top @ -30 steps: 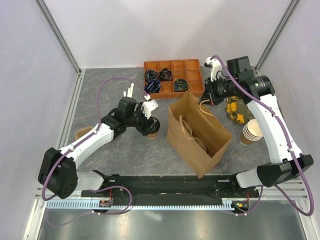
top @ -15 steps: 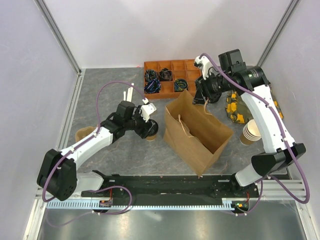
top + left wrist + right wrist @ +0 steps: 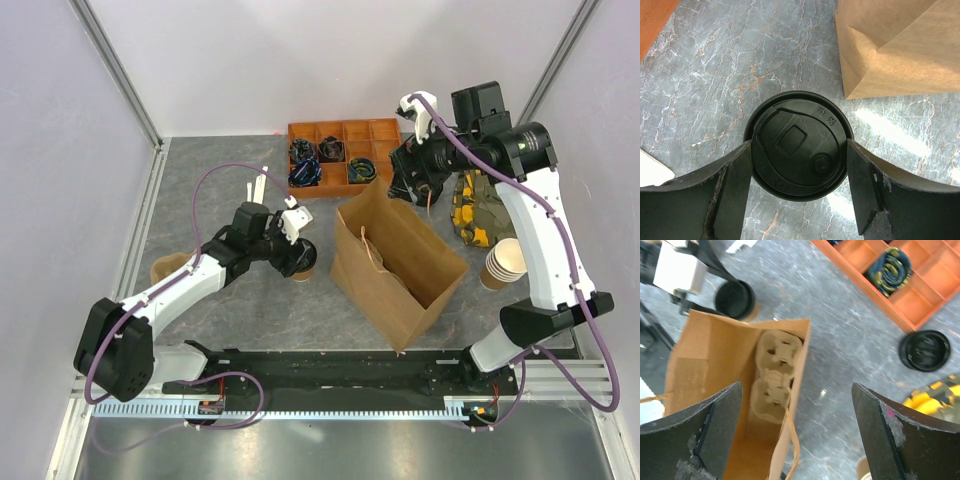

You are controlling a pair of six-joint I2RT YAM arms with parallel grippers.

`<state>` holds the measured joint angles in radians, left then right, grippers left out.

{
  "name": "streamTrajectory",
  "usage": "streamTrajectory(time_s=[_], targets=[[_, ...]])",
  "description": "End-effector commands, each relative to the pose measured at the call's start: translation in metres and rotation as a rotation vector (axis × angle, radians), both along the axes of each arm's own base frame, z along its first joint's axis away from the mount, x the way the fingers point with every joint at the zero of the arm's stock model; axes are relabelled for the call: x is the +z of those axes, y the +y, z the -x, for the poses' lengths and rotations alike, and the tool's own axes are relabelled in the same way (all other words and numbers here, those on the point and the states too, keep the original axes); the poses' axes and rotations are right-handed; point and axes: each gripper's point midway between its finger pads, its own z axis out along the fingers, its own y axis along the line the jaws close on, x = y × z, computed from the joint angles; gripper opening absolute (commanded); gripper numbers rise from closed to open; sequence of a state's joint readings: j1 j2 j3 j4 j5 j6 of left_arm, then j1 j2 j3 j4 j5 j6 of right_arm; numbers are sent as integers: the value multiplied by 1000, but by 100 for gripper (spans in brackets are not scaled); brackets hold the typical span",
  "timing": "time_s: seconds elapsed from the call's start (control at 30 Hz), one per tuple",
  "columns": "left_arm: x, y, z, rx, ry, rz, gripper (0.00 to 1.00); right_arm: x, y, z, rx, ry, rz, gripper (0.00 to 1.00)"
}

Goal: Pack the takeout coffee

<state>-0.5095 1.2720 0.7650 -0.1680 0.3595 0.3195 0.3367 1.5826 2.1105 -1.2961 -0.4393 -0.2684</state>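
The takeout coffee [image 3: 797, 145], a tan cup under a black lid, stands on the grey table left of the brown paper bag [image 3: 390, 270]. My left gripper [image 3: 798, 146] is shut on it, with a finger pressed against each side of the lid. The same cup [image 3: 303, 262] shows in the top view inside the left gripper [image 3: 300, 258]. My right gripper [image 3: 800, 440] hangs wide open above the bag's far rim [image 3: 802, 355], touching nothing. Inside the bag lies a pulp cup carrier [image 3: 775, 370]. A bag handle [image 3: 796, 440] hangs loose at the rim.
An orange compartment tray [image 3: 345, 150] sits at the back. A stack of black lids [image 3: 925, 350] lies near it. A yellow-green packet [image 3: 478, 215] and a stack of tan cups [image 3: 503, 263] are right of the bag. Another tan cup [image 3: 165, 268] lies far left.
My right gripper has opened, let go of the bag's handle and pulled back a little. The left gripper held still with the cup.
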Motion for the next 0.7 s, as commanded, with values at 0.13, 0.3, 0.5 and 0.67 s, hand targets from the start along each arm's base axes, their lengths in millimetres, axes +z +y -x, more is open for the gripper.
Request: streamTrajectory(time_s=[0.13, 0.3, 0.5, 0.67], targets=[[10, -4, -5, -12, -32, 38, 73, 45, -16, 16, -36, -136, -4, 98], [13, -4, -8, -3, -36, 42, 74, 74, -13, 31, -70, -166, -110, 98], [16, -6, -8, -3, -34, 56, 74, 23, -40, 63, -102, -89, 19, 98], [15, -6, -6, -2, -30, 63, 74, -3, -48, 71, -86, -80, 71, 98]])
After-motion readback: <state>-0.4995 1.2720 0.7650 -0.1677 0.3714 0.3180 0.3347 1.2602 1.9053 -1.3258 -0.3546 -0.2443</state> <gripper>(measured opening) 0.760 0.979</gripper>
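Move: The right hand hovers open beside the paper bag, with the bag's right-hand handle some 8 cm below it, about 3 cm back and 2 cm to its right. The black lid lies roughly 25 cm ahead and 9 cm right; the cup stack is some 22 cm right and 3 cm back; the lidded coffee cup in the left hand is about 19 cm left and 2 cm back. From the left hand, the bag handle is about 20 cm right, nearly level fore and aft, and some 16 cm higher. The right hand, fingers already wide open and holding nothing, edges a little to the right and lifts about 5 cm to clear the bag's handle, then swings quickly back some 7 cm and further right, some 4 cm in all, along the right side of the bag. As it draws back it sinks again by about 3 cm, its wrist keeping nearly the same slant, while the left hand stays put with its fingers still around the lidded coffee cup. ##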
